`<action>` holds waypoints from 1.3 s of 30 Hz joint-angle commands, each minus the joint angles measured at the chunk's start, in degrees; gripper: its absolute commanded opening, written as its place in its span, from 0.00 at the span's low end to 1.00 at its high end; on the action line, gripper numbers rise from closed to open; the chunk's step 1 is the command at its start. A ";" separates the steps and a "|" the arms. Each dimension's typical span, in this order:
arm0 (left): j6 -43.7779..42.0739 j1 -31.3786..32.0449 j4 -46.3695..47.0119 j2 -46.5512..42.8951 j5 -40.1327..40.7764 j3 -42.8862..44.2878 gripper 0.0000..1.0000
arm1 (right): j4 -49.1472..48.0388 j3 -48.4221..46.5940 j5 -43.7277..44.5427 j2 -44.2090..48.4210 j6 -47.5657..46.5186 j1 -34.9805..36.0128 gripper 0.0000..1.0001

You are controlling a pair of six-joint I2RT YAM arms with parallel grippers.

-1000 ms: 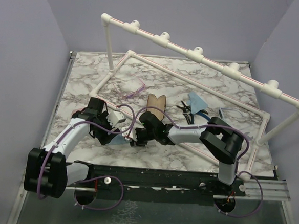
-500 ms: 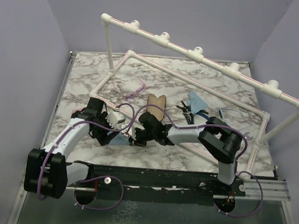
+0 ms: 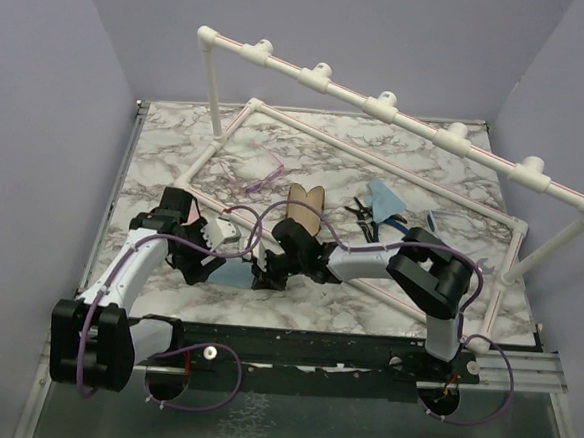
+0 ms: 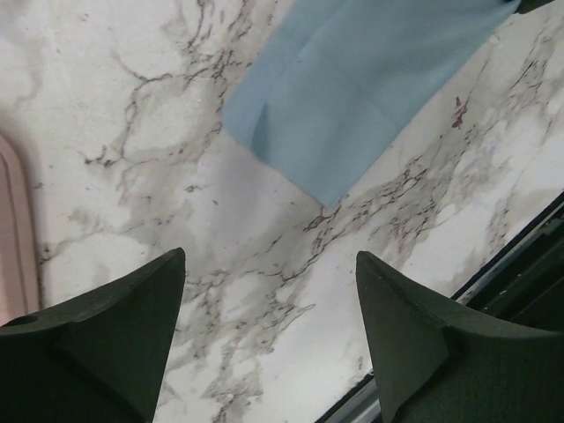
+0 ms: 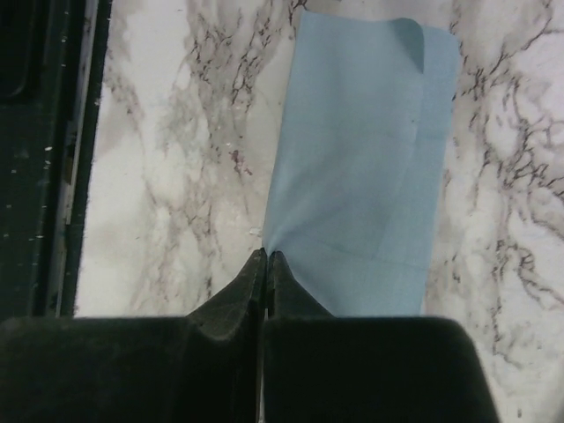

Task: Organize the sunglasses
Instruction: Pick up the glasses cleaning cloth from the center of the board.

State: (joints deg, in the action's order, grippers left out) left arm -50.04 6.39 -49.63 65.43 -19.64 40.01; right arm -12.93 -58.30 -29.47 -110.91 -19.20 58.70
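The pink-purple sunglasses (image 3: 261, 183) lie on the marble table inside the pipe frame, beyond both arms. The blue-framed sunglasses (image 3: 450, 221) rest at the right, near the frame's far rail. My right gripper (image 5: 266, 256) is shut, pinching the near corner of a light blue cloth (image 5: 361, 159) that lies flat on the table; from above that gripper (image 3: 261, 275) sits at the cloth's (image 3: 233, 274) right end. My left gripper (image 4: 270, 256) is open just left of the cloth (image 4: 352, 97), with only bare marble between its fingers.
A brown plaid case (image 3: 305, 208) stands behind the right gripper. Black-and-blue pliers (image 3: 374, 221) and a second blue cloth (image 3: 385, 197) lie further right. A pink case edge (image 4: 13, 233) shows at the left. A white pipe rack (image 3: 380, 103) spans the back.
My right gripper has closed its jaws onto the blue cloth's corner. My left arm has barely moved, still beside the cloth, staying open.
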 commanded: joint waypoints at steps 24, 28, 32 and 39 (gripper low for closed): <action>1.51 12.59 20.08 0.42 -4.85 -6.58 0.75 | -3.78 -2.89 -15.96 -3.97 37.02 -12.03 0.01; 4.81 15.72 21.89 0.27 -3.11 -7.59 0.76 | -3.14 -3.72 -15.71 -4.41 37.47 -12.32 0.01; 6.89 18.94 25.21 0.56 0.12 -9.24 0.77 | -2.62 -4.02 -15.88 -4.90 38.31 -12.55 0.00; 12.93 26.51 32.06 0.07 12.94 -12.22 0.76 | -2.32 -3.73 -15.44 -4.55 38.91 -13.07 0.00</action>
State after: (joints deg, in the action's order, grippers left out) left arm -41.52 29.71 -23.09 65.71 -17.19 30.04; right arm -15.35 -61.14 -43.83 -114.76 18.68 46.02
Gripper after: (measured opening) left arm 0.768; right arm 0.006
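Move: The light-blue cloth lies between the hands. Its middle is about 8 cm to the right of the open left gripper, 1 cm farther out and some 5 cm below it. From the right hand, which already pinches its near edge, the middle is roughly 5 cm left, 2 cm ahead and 2 cm down. The pink case sits about 11 cm ahead and 6 cm left of the left hand; the open tan case some 18 cm ahead and 10 cm right of the right hand. Rightward, about 10 cm in all, the left hand travels in over the cloth towards the right gripper, sinking a little at the end, tilting some 20 degrees and staying wide open. Meanwhile the right hand keeps its shut pinch on the cloth's edge, draws it about 4 cm forward with a slight lift and shift to the right, and rolls roughly 40 degrees. ##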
